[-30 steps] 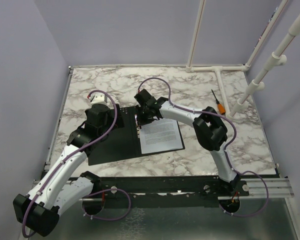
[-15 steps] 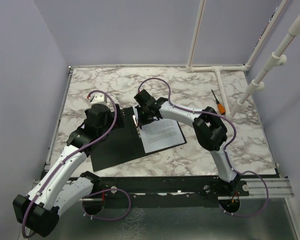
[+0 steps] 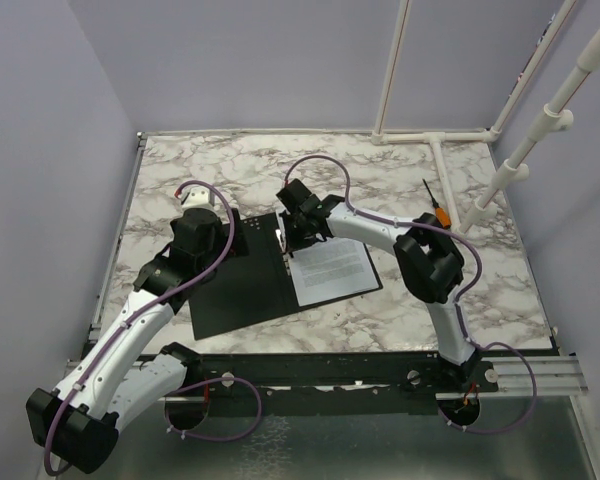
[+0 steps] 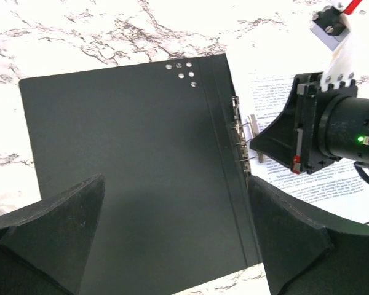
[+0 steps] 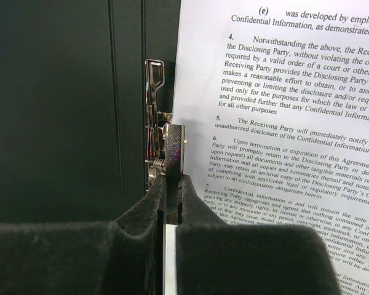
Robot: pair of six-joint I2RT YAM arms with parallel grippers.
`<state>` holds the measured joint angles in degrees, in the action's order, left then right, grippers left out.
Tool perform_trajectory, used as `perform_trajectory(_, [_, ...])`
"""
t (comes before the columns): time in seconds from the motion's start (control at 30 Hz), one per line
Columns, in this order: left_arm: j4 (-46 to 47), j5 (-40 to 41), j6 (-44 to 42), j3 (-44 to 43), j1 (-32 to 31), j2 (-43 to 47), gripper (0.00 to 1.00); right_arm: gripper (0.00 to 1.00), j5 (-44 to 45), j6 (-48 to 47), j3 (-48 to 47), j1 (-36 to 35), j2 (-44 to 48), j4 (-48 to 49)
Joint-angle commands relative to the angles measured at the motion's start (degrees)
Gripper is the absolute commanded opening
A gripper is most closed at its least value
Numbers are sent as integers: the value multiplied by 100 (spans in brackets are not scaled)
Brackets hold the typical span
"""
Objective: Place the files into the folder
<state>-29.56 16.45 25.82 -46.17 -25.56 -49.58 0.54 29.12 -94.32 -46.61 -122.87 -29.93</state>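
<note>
The folder [image 3: 242,282] lies open on the marble table, black inner faces up. The files [image 3: 332,268], printed white sheets, rest on its right half. At the spine, beside the sheets' left edge, is the metal clip [image 5: 152,144]. My right gripper [image 5: 172,190] is shut on the clip's upright lever [image 5: 173,142]; it also shows in the top view [image 3: 286,238]. My left gripper [image 4: 175,246] hovers open over the folder's bare left face [image 4: 129,153], holding nothing. From the left wrist, the right gripper [image 4: 257,149] sits at the clip [image 4: 238,132].
An orange-handled screwdriver [image 3: 436,208] lies at the back right. A white pipe frame [image 3: 435,142] stands along the table's far right corner. A black rail [image 3: 330,368] runs along the near edge by the arm bases.
My right gripper has shut on the clip lever. The folder and the files on it have shifted slightly to the right with it. The left arm has stayed put.
</note>
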Motion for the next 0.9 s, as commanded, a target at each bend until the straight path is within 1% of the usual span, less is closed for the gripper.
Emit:
perform_trajectory(0.0, [-41,-132,-10,67,24,-33,99,1,15,-292,272,267,405,-109])
perform_trajectory(0.13, [-33,-204,59,74,25,-90,99,1,-27,-430,500,456,596,-83])
perform_trajectory(0.2, [-17,-298,108,78,25,-138,99,1,-255,-522,600,536,682,-72])
perform_trajectory(0.3, [7,-458,208,101,25,-234,99,1,-338,-679,728,627,776,-105])
perform_trajectory(0.5, [82,-611,628,296,12,-389,98,1,-536,-1038,926,714,913,-215])
perform_trajectory(0.73, [455,-747,1005,619,-1,-654,96,1,-770,-1164,1065,723,920,-196])
perform_trajectory(0.87, [843,-1056,1284,901,-1,-928,96,1,-802,-1172,1150,723,907,-179])
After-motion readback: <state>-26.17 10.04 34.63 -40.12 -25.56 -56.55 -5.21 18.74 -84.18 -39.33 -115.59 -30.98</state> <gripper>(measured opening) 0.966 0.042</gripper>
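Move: The right fingers are already shut on the metal clip at the folder's spine; from them the paper stack's middle lies about 11 cm to the right and 6 cm back, and the black cover's middle about 11 cm left and 7 cm back, both a couple of centimetres lower. The wide-open left hand hangs some 17 cm above the cover's middle, with the clip about 12 cm to its right, 6 cm ahead and 16 cm below. Keeping its pinch on the metal clip, the right hand goes on dragging the folder to the right across the table, about 7 cm, bowing slightly forward and then back as it slows to a near stop, with a small counter-clockwise turn at the end. Meanwhile the left hand, fingers still wide open, sinks with gathering speed some 6.5 cm towards the black cover, drifting a little right after the folder and tipping its fingers about 10 degrees farther down, without reaching the cover. ##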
